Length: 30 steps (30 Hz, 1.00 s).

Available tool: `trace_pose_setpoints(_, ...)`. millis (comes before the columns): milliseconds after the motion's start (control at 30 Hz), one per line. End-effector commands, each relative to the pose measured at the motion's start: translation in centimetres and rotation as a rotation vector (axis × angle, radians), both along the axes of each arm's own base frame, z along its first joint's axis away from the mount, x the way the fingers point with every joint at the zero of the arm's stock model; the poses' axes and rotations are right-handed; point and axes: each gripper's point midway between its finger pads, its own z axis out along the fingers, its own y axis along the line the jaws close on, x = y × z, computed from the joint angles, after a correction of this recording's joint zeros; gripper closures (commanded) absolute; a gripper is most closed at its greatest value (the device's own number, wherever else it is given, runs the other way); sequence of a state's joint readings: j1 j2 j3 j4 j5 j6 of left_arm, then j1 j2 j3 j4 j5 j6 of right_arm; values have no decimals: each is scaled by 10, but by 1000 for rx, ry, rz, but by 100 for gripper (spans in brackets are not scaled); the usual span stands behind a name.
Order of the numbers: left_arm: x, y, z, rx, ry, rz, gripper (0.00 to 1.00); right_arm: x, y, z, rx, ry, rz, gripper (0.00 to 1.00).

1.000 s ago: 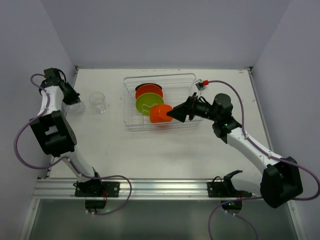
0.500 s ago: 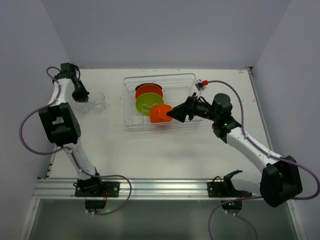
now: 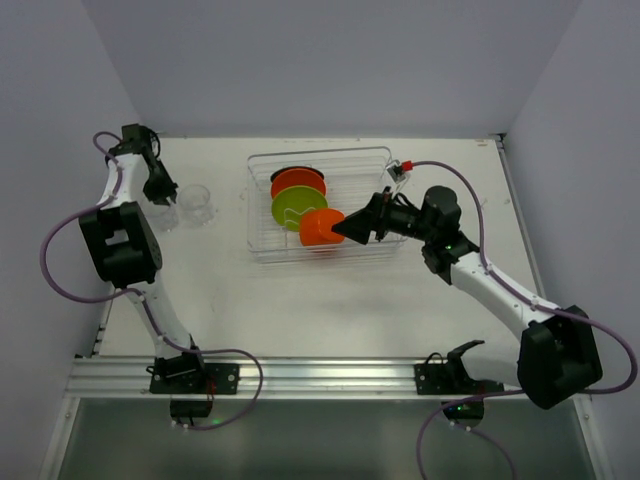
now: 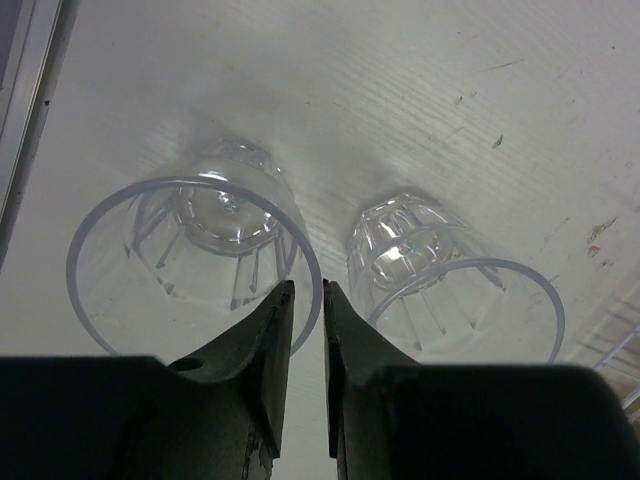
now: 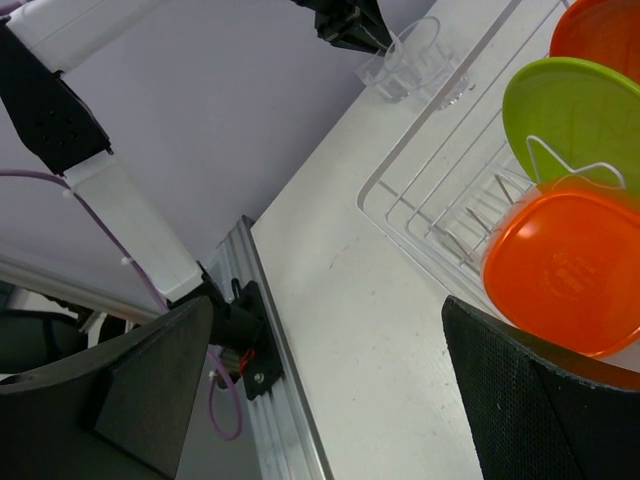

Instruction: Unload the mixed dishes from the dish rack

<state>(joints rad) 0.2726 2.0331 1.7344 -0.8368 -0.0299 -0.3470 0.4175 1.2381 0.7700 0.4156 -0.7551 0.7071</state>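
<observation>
The dish rack [image 3: 372, 160] [image 5: 430, 190] holds an orange plate [image 3: 298, 181] [image 5: 605, 30] and a lime green plate [image 3: 290, 207] [image 5: 570, 110] on edge, and an orange cup [image 3: 318, 227] [image 5: 570, 265] on its side. My right gripper [image 3: 342, 228] [image 5: 320, 400] is wide open just right of that cup, one finger beside it. Two clear glass cups [image 3: 165, 215] [image 3: 197, 203] stand on the table left of the rack. My left gripper [image 3: 160, 192] [image 4: 308, 285] straddles the rim of the left glass [image 4: 195, 265], jaws slightly apart; the other glass [image 4: 455, 290] stands close beside it.
The grey wall [image 3: 60, 120] runs close along the table's left edge, next to the glasses. An aluminium rail [image 3: 300, 375] [image 5: 275, 400] with the arm bases borders the near edge. Bare white table [image 3: 320, 310] lies between rack and rail.
My left arm moved slightly right with its glass, and its jaws have parted a little off the rim. The right arm has barely moved.
</observation>
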Motion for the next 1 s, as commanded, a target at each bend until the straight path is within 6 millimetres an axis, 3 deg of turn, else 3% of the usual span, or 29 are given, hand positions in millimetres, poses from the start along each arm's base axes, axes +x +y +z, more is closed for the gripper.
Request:
trace_pose_setpoints(0, 6, 6, 12, 18, -17, -16, 78, 1, 1, 14, 23, -53, 19, 1)
trace_pose_setpoints(200, 7, 8, 21, 40, -29, -12, 72, 1, 2, 14, 25, -56, 24, 1)
trace_pose_setpoints(467, 6, 9, 38, 47, -49, -27, 53, 1, 3, 11, 24, -50, 28, 1)
trace_pose_setpoints(500, 6, 8, 44, 54, -63, -29, 50, 2, 3, 11, 23, -50, 28, 1)
trace_pose_setpoints(633, 5, 7, 64, 63, -107, -41, 20, 2, 3, 10, 22, -50, 32, 1)
trace_pose_setpoints(733, 2, 8, 84, 79, -143, -45, 12, 4, 3, 8, 19, -49, 32, 1)
trace_pose_setpoints(967, -7, 11, 131, 117, -237, -27, 7, 6, 5, 6, 15, -43, 36, 1)
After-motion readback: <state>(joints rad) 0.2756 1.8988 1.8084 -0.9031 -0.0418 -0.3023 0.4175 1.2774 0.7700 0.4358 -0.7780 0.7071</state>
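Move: The clear glass being let go stands with its middle about 4 cm left of the left hand and 1 cm back, some 5 cm below; its right rim is between the slightly parted fingertips. The second glass stands roughly 7 cm to the hand's right and 1 cm farther out, equally low. From the right hand, the first glass lies around 50 cm left, 16 cm ahead and 22 cm down. The glass's rim comes free of the left hand as the fingers, already slightly parted, open slowly and then spread almost fully between the two glasses, one finger inside the first. The hand creeps up at first, then rises quickly, about 8 cm in all and nearly straight up, the fingertips tilting a little outward. ##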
